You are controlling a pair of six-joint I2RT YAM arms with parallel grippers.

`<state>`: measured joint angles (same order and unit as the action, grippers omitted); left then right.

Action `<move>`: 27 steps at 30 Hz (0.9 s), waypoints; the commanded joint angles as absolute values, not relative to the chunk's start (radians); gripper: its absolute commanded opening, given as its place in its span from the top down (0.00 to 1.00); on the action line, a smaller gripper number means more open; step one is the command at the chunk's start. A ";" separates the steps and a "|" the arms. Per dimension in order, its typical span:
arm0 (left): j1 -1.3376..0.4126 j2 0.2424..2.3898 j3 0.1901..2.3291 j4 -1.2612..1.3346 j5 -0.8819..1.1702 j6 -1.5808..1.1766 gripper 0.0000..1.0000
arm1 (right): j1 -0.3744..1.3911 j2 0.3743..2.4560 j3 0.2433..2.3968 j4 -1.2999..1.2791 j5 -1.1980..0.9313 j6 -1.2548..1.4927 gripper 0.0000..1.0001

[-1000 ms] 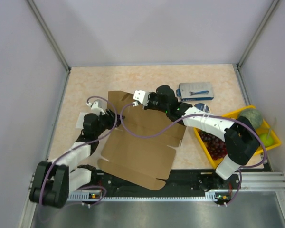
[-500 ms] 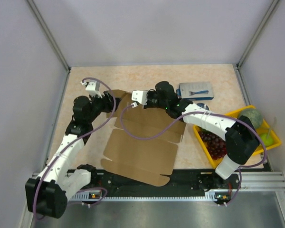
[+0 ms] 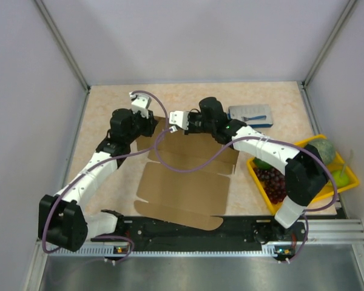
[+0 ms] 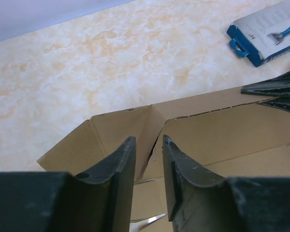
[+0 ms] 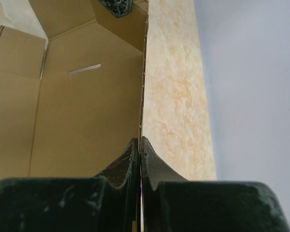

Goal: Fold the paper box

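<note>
The paper box (image 3: 182, 188) is a large brown cardboard sheet, partly flat on the table, with its far panel lifted upright. My right gripper (image 3: 170, 126) is shut on the top edge of that upright panel; in the right wrist view the right gripper (image 5: 140, 144) pinches the thin cardboard edge of the box (image 5: 87, 111). My left gripper (image 3: 153, 126) is at the box's far left corner. In the left wrist view the left gripper (image 4: 149, 144) is open with a narrow gap, just above the slit between a corner flap and the panel of the box (image 4: 222, 125).
A blue-and-white flat package (image 3: 250, 115) lies behind the box on the right and shows in the left wrist view (image 4: 263, 34). A yellow tray (image 3: 346, 182) with grapes and green fruit stands at the right edge. Grey walls enclose the table.
My left arm has swung from the box's left side up to its far left corner. The box has shifted slightly to the right. My right gripper has kept its hold on the far panel.
</note>
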<state>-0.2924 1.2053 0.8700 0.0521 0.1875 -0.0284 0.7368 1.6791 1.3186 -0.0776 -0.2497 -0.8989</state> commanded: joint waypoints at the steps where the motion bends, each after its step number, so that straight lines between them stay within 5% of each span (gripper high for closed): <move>1: -0.331 1.232 0.908 0.118 0.103 0.055 0.69 | 0.729 1.683 1.382 -0.072 -0.288 -0.900 1.00; 7: -0.353 1.229 0.859 0.192 0.104 0.048 0.73 | 0.726 1.672 1.373 -0.043 -0.302 -0.862 1.00; 10: -0.359 1.233 0.854 0.209 0.068 0.034 0.91 | 0.727 1.667 1.376 -0.025 -0.279 -0.798 0.93; 11: -0.359 1.232 0.851 0.219 0.057 0.031 0.94 | 0.726 1.663 1.374 -0.023 -0.264 -0.767 0.84; 15: -0.360 1.194 0.754 0.342 0.017 0.011 1.00 | 0.726 1.606 1.370 -0.047 -0.050 -0.509 0.01; 19: -0.362 1.169 0.689 0.442 0.009 0.002 1.00 | 0.732 1.478 1.374 -0.255 0.141 -0.200 0.01; 23: -0.362 1.151 0.635 0.515 -0.017 -0.040 1.00 | 0.730 1.330 1.427 -0.521 0.262 0.389 0.01; 27: -0.364 1.125 0.598 0.561 -0.035 -0.052 1.00 | 0.729 1.227 1.301 -0.467 0.179 0.906 0.01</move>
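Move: The far panel's left upper corner lies about 1 cm ahead of the left hand and 1 cm to its right, at its height. The side flap hangs some 3 cm left of that hand, 2 cm back and 4 cm below. The right hand already grips the panel's upper edge right at its pads. From it the same corner is roughly 10 cm left and 4 cm ahead, and the base panel's middle straight back some 18 cm, 15 cm below. Staying almost in place, the left hand shuts its half-open fingers around the far panel's left corner and pinches it, sinking about 1.5 cm and tipping up some 10 degrees. With that grip shut, the right hand opens wide, lets go of the upper edge and pulls away right, up and back, about 14 cm in all, turning clockwise as it speeds off. ##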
